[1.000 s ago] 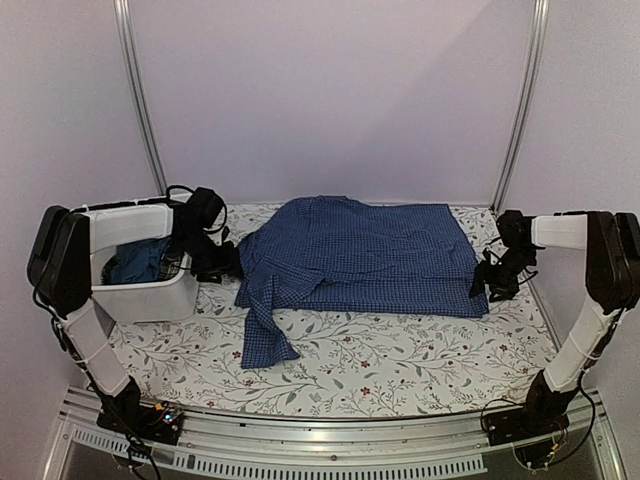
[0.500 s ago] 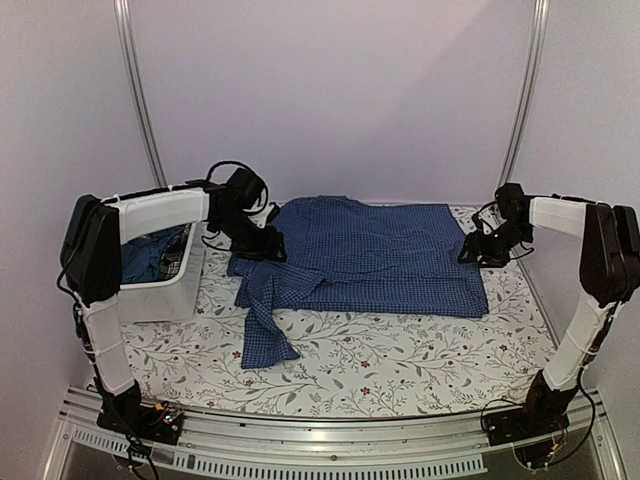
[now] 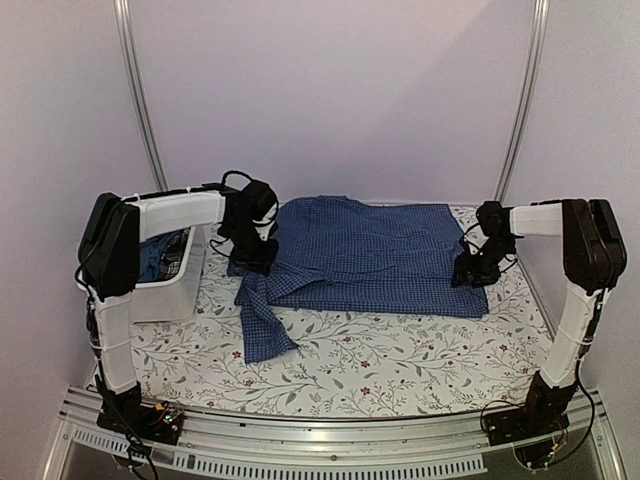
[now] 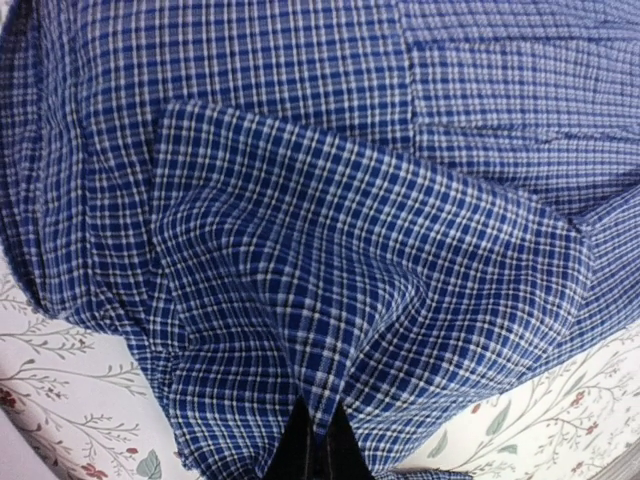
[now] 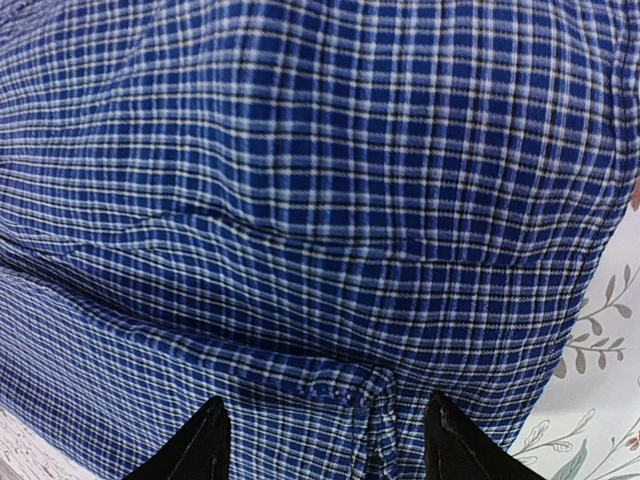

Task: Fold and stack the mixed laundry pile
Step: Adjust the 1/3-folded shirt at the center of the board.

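The blue-and-white checked shirt (image 3: 370, 250) lies spread flat across the back of the table, one sleeve (image 3: 262, 325) trailing toward the front. My left gripper (image 3: 252, 262) sits at the shirt's left edge. In the left wrist view this gripper (image 4: 320, 445) is shut on a raised fold of the checked cloth (image 4: 300, 200). My right gripper (image 3: 470, 275) is low over the shirt's right edge. Its black fingertips (image 5: 205, 440) stand wide apart, open, with a bunched seam of the shirt (image 5: 300, 150) between them. A dark blue garment (image 3: 150, 262) and a plaid piece (image 3: 176, 258) lie in the tub.
A white plastic tub (image 3: 165, 295) stands at the left, right beside the left arm. The floral tablecloth (image 3: 400, 350) covers the table in front of the shirt. Metal rails run along the near edge and up both back corners.
The left arm swung from the tub to the shirt's left edge and shut on a fold. The right gripper came down and inward onto the shirt's right edge, still open.
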Motion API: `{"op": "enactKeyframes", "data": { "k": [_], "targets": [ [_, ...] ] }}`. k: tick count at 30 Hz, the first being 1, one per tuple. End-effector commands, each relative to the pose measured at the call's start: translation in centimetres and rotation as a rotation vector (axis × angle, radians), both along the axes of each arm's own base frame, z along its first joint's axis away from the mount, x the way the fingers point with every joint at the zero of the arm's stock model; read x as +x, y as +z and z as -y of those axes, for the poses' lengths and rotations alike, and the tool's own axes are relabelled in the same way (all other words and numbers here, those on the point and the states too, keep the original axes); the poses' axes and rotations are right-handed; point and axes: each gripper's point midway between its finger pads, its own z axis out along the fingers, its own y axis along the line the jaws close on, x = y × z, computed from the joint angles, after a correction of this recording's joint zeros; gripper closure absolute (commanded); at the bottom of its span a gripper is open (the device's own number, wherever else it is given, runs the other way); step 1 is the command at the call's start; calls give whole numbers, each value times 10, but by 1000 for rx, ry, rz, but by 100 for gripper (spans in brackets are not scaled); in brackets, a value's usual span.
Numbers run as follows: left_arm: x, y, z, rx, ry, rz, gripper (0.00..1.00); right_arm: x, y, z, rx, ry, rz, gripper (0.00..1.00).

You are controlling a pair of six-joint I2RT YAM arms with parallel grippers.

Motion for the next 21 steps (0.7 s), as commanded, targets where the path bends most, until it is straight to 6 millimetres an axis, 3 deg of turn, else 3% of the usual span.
{"op": "enactKeyframes", "data": {
  "k": [1, 9, 12, 14, 16, 21],
  "targets": [
    [37, 34, -2, -55, 110, 111, 100, -17, -22, 15, -79, -31, -76, 36],
    [60, 17, 3, -153, 180, 60, 100, -18, -20, 27, -93, -81, -74, 36],
    [55, 6, 2, -158, 195, 23, 86, -12, -9, 25, -84, -75, -43, 36],
    [51, 6, 0, -175, 207, 24, 64, -8, -1, 23, -70, -74, -20, 36],
    [49, 17, -3, -225, 215, 58, 49, -2, 10, 15, -25, -62, 15, 35],
    [36, 54, -22, -287, 231, 177, 37, 6, 47, -4, 81, -38, 116, 35]
  ]
}}
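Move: Shut on a pinch of the sleeve at the shirt's left end, the left hand has its laying spot on the shirt about 5 cm ahead and 4 cm below; the loose sleeve end trails some 14 cm back and 2 cm right, and the laundry basket stands roughly 24 cm left, level with the hand. The open right hand hovers low at the shirt's other end, whose near corner is about 8 cm back and 3 cm right. Carrying the pinched sleeve forward over the shirt about 5 cm and up nearly 4, the left hand then sinks, spreads its fingers wide to let go, and draws back some 3 cm, turning about 15 degrees, mostly counter-clockwise. The right hand stays low and open at the right end, drifting about 1 cm right before rising slightly. ##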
